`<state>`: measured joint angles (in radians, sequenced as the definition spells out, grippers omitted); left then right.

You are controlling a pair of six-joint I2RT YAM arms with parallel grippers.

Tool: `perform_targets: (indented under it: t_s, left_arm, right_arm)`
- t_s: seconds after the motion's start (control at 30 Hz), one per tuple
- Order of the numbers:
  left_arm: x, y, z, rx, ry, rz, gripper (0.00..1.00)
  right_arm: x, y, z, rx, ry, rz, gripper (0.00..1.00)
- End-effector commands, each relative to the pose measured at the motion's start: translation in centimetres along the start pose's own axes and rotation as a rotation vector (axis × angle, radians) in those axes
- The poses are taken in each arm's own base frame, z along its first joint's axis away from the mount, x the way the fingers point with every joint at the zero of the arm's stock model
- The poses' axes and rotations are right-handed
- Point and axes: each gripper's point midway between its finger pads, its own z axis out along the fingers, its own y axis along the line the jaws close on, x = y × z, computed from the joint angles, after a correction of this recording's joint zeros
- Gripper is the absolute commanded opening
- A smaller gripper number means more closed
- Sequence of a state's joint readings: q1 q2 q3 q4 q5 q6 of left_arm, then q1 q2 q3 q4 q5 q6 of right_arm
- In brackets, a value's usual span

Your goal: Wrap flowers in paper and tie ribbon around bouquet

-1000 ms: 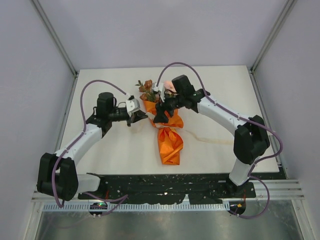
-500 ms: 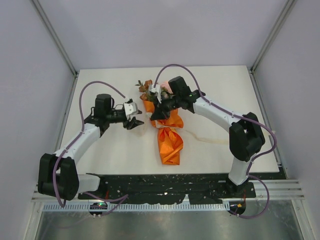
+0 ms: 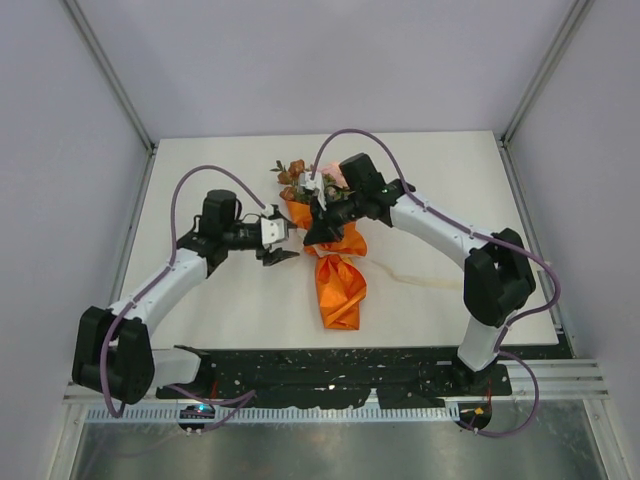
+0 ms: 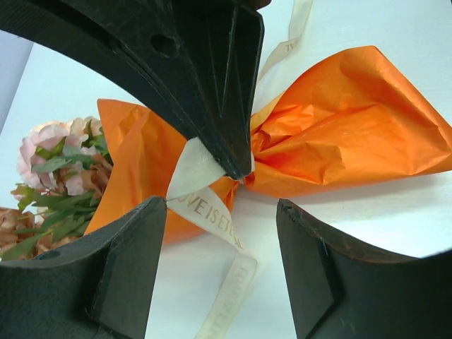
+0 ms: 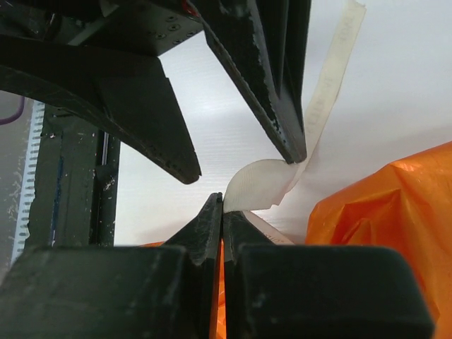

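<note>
The bouquet lies mid-table: orange paper [image 3: 340, 285] wrapped around flowers [image 3: 294, 178], whose pink and rust blooms point away. The paper [image 4: 353, 127] is pinched in at the waist. A cream ribbon [image 4: 212, 219] with gold lettering crosses that waist. My right gripper [image 5: 223, 201] is shut on a fold of the ribbon [image 5: 258, 187], at the bouquet's left side [image 3: 312, 237]. My left gripper [image 4: 220, 208] stands open, its fingers either side of the ribbon's loose end without touching it, just left of the bouquet [image 3: 282, 245]. Another ribbon tail [image 3: 420, 279] trails right.
The white table [image 3: 220, 160] is walled by grey panels on three sides. A black rail [image 3: 340, 370] runs along the near edge by the arm bases. Purple cables [image 3: 190, 185] loop above both arms.
My left gripper opened and let go of the ribbon, staying just left of the bouquet. My right gripper closed on the ribbon at the bouquet's waist.
</note>
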<state>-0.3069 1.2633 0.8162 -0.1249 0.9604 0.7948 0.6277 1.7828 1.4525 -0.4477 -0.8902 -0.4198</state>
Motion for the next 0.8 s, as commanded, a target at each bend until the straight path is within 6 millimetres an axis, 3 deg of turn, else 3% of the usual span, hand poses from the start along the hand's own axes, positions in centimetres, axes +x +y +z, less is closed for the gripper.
perform_targets:
  t_s: [0.0, 0.27, 0.37, 0.43, 0.47, 0.5, 0.57, 0.67, 0.7, 0.73, 0.77]
  left_arm:
    - [-1.7, 1.8, 0.9, -0.006, -0.034, 0.113, 0.66]
    - [-2.5, 1.4, 2.1, 0.021, -0.045, 0.168, 0.54]
    - [-2.7, 1.0, 2.0, 0.035, -0.054, 0.177, 0.37]
    - [-2.8, 0.8, 2.0, 0.049, -0.058, 0.175, 0.16]
    - [-2.7, 0.6, 2.0, 0.054, -0.055, 0.170, 0.05]
    - [-2.6, 0.6, 1.9, 0.054, -0.052, 0.166, 0.00]
    - [-2.1, 0.8, 1.9, 0.038, -0.035, 0.156, 0.00]
    - [-1.7, 1.4, 1.9, 0.004, -0.030, 0.132, 0.00]
    - [-1.6, 1.5, 2.0, 0.000, -0.029, 0.120, 0.00]
    - [-1.6, 1.4, 2.1, 0.005, -0.031, 0.106, 0.00]
    - [-1.6, 1.5, 2.1, 0.005, -0.031, 0.099, 0.00]
  right_arm:
    - [-2.0, 2.2, -1.2, -0.032, -0.035, -0.096, 0.05]
    - [-2.0, 2.3, -0.8, -0.036, -0.027, -0.098, 0.05]
    - [-1.9, 1.9, -0.8, -0.021, -0.019, -0.087, 0.05]
    - [-1.6, 1.7, -0.8, -0.009, -0.008, -0.079, 0.08]
    - [-1.7, 1.7, -1.0, 0.000, -0.003, -0.076, 0.16]
    - [-1.5, 1.4, -1.3, 0.014, 0.003, -0.068, 0.21]
    - [-1.0, 1.0, -2.6, 0.041, 0.029, -0.040, 0.36]
    - [0.3, -1.1, -6.9, 0.136, 0.050, 0.028, 0.61]
    - [2.0, -0.9, -8.0, 0.147, 0.101, 0.090, 0.65]
    - [3.1, -2.1, -10.4, 0.198, 0.119, 0.089, 0.67]
    - [5.5, -1.9, -12.1, 0.226, 0.185, 0.160, 0.68]
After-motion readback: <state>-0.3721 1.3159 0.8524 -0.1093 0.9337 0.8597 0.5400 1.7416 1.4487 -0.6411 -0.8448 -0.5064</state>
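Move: In the right hand's shut fingers is the ribbon end, about 3 cm to the right of the open left fingers and level with them. The knot at the wrap's waist lies some 9 cm right of the left hand, 1 cm back and 7 cm below; from the right hand, about 6 cm right, 1 cm back and 7 cm below. The flower heads are roughly 15 cm ahead and 4 cm right of the left hand, 6 cm below. Taking the ribbon end over from the right hand, the left hand eases about 2 cm to the right with open fingers, then shuts them on the ribbon and holds there. The right hand, after drawing back about 1 cm, keeps its grip until those fingers have closed, then opens and swings off some 5 cm to the right, over the wrap, leaving the ribbon. ##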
